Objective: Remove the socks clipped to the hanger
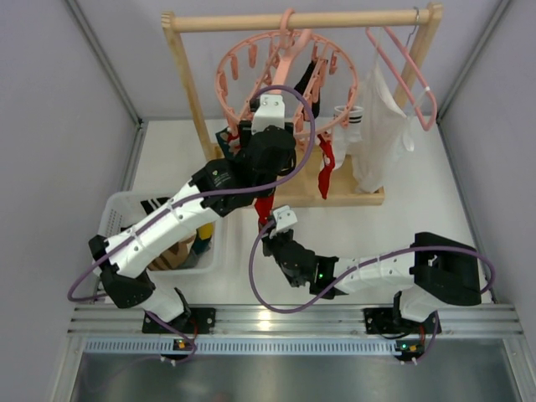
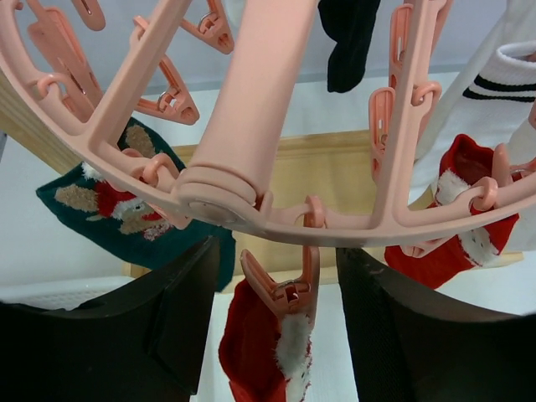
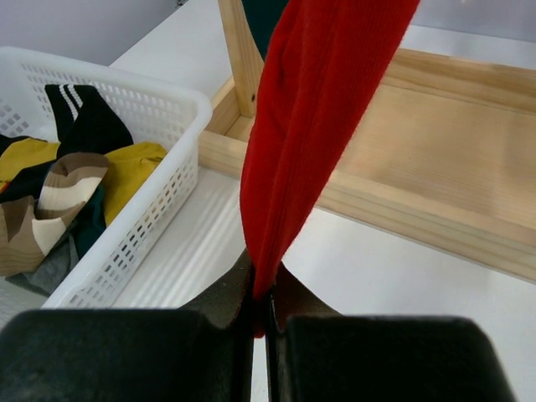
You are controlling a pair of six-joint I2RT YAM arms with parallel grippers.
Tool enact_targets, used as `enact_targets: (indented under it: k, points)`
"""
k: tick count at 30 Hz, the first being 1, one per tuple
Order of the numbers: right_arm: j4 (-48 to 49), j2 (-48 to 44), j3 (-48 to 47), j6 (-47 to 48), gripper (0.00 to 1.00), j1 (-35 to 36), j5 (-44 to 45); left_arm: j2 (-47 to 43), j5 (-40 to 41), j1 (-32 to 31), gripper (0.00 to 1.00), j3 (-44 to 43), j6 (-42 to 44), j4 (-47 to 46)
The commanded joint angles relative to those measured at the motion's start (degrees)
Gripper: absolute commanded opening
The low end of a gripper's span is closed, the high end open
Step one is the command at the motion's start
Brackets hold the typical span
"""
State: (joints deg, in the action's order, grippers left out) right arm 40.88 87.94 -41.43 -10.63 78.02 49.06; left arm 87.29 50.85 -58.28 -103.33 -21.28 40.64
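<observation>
The salmon-pink ring hanger [image 1: 285,71] hangs from the wooden rack. My left gripper [image 1: 270,117] is raised under its rim. In the left wrist view it [image 2: 285,314] is open, with one finger on each side of a clip [image 2: 289,293]. That clip holds a red sock with white trim [image 2: 255,352]. My right gripper [image 1: 270,226] is low in front of the rack. It [image 3: 266,314] is shut on the bottom end of a hanging red sock [image 3: 318,126]. A teal-green sock [image 2: 100,201], a black sock [image 2: 347,42], a striped white sock [image 2: 502,75] and another red sock [image 2: 452,243] hang clipped.
A white basket [image 3: 126,243] with several socks in it stands left of the rack base [image 3: 435,159]. A white cloth garment [image 1: 381,138] hangs on a plain pink coat hanger [image 1: 410,71] at the rack's right end. Grey walls close in on both sides.
</observation>
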Motion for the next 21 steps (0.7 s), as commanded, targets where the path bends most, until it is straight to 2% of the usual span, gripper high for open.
enact_targets:
  k: [1,8,9,11,15,18,21]
  points:
    - [1.3,-0.05,-1.99,0.61,0.0,1.96,-0.02,1.22,1.17,0.01,0.61,-2.14,1.06,-1.36]
    - [1.48,0.21,-1.73,0.44,0.0,1.88,-0.19,2.27,2.32,0.18,0.42,-2.58,2.03,-1.53]
    - [1.48,0.21,-1.72,0.35,0.0,1.87,-0.1,2.45,2.32,0.19,0.34,-2.67,2.03,-1.53]
    - [1.39,0.04,-1.64,0.26,0.0,1.87,-0.1,2.36,2.15,0.27,0.26,-2.67,1.94,-1.53]
    - [1.57,-0.4,-0.67,-0.18,0.0,1.88,-0.01,2.28,1.1,0.54,0.17,-2.58,1.85,-1.53]
    - [1.57,-1.36,0.99,-0.79,0.0,1.96,-0.36,1.93,-0.57,0.8,0.16,-2.23,1.68,-1.44]
    - [1.57,-2.94,3.37,-0.79,0.0,1.96,-2.29,-0.09,-4.43,0.8,0.25,-0.91,0.98,-1.71]
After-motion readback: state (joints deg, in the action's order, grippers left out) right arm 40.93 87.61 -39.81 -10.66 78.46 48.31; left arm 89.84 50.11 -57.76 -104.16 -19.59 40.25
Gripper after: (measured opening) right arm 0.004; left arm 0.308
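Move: The clip holding the red sock sits between the left hand's open fingers, about 1 cm ahead, 1 cm right and 1 cm below. At roughly the same height, the green sock is some 8 cm left and 3 cm ahead, and another red sock 12 cm right and 3 cm ahead. The right hand already grips the first sock's lower end; the clip lies about 15 cm above, 6 cm ahead and 1 cm right of that hand. Left fingers ease about 1 cm down and forward and squeeze the clip; right keeps gripping the sock, finally lowering. ##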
